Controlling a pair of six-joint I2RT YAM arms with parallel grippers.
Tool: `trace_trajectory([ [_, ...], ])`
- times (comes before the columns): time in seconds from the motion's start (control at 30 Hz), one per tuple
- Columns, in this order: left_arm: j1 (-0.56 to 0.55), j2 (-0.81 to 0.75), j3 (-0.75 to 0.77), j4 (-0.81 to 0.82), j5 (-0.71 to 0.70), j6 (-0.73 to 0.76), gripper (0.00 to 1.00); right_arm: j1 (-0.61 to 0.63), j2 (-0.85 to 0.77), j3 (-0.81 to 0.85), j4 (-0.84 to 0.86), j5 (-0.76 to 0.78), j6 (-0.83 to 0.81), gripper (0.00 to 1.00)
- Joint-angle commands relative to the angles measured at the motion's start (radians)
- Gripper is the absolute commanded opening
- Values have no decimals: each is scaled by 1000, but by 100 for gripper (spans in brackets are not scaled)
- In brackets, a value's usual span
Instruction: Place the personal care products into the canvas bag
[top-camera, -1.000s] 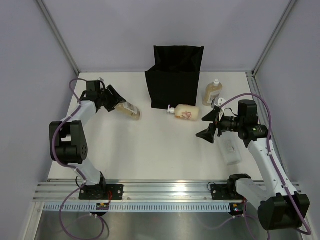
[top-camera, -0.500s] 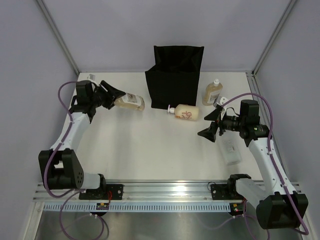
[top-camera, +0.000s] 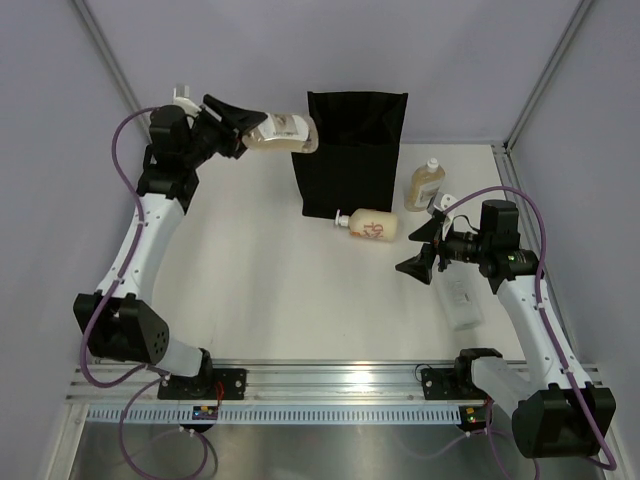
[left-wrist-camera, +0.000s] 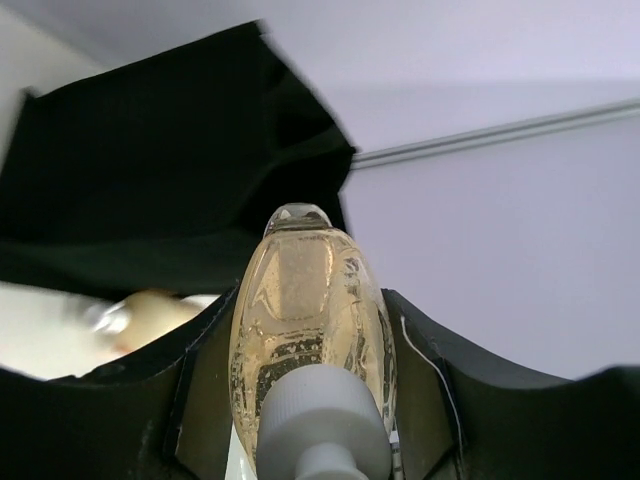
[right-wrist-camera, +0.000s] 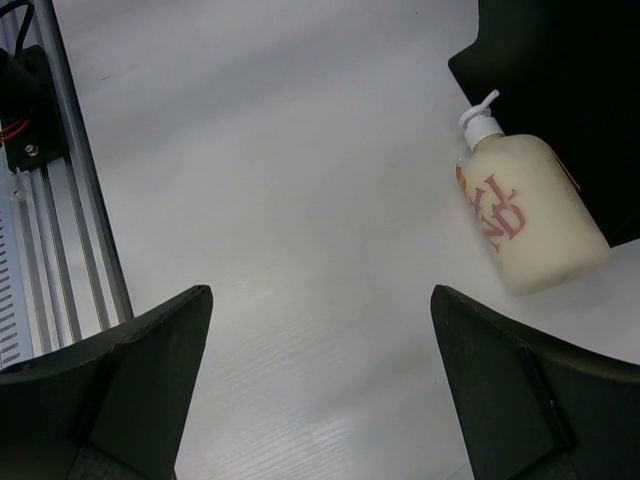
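My left gripper (top-camera: 248, 128) is shut on a squat amber bottle (top-camera: 283, 133) and holds it high, just left of the black canvas bag (top-camera: 350, 155). In the left wrist view the amber bottle (left-wrist-camera: 305, 320) sits between my fingers with its white cap toward the camera and the bag (left-wrist-camera: 150, 190) behind it. A cream pump bottle (top-camera: 368, 225) lies on its side in front of the bag; it also shows in the right wrist view (right-wrist-camera: 522, 215). A second amber bottle (top-camera: 425, 184) stands right of the bag. A flat white bottle (top-camera: 462, 300) lies at the right. My right gripper (top-camera: 418, 250) is open and empty.
Grey walls and metal frame posts enclose the white table (top-camera: 250, 290). A metal rail (top-camera: 320, 385) runs along the near edge and shows at the left of the right wrist view (right-wrist-camera: 60, 220).
My left gripper has lifted the amber bottle off the table and carried it up and right, to the bag's upper left corner. The right arm has barely moved.
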Motion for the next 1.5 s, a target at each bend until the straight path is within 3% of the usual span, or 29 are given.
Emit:
trace_trajectory([
  [0.0, -73, 92, 250, 160, 1, -98, 0, -6, -11, -1, 37, -2, -5, 100],
  [0.3, -202, 510, 868, -76, -104, -3, 0, -8, -15, -3, 37, -7, -4, 100],
  [0.47, -239, 657, 950, -169, -151, 143, 0, -17, -19, -3, 36, -2, -8, 100],
  [0.67, -303, 669, 903, -255, -229, 391, 2, -22, -9, -1, 36, -10, -8, 99],
  [0.8, -357, 696, 953, -352, -269, 574, 26, -22, -1, 0, 33, -2, -13, 100],
  [0.83, -366, 693, 953, -376, -288, 626, 46, -22, -2, 2, 36, 10, -12, 100],
  [0.93, -389, 674, 949, -403, -354, 712, 73, -23, 5, 0, 62, 41, 27, 99],
  [1.07, -392, 648, 947, -415, -383, 766, 96, -87, 27, -18, 198, 134, 270, 99],
  [1.17, -392, 617, 939, -421, -387, 795, 99, -89, 73, 23, 252, 261, 436, 99],
  [1.27, -392, 543, 858, -392, -392, 820, 99, -89, 139, 108, 272, 416, 618, 100],
  [1.3, -392, 518, 806, -384, -400, 841, 99, -89, 159, 128, 292, 537, 677, 100],
  [1.47, -392, 339, 651, -340, -429, 904, 99, -89, 310, 272, 318, 755, 873, 100],
])
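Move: The left hand already holds its bottle; the canvas bag's middle is about 23 cm to its right, 9 cm ahead and 25 cm below. The lotion bottle lies some 28 cm right, 3 cm back, 34 cm down. From the right hand, the upright bottle stands about 25 cm ahead, 9 cm right, 14 cm below; the lotion bottle is about 14 cm ahead, 6 cm left, 18 cm down. Left swings right-forward some 15 cm, releasing its bottle into the bag; right reaches forward towards the upright bottle. ##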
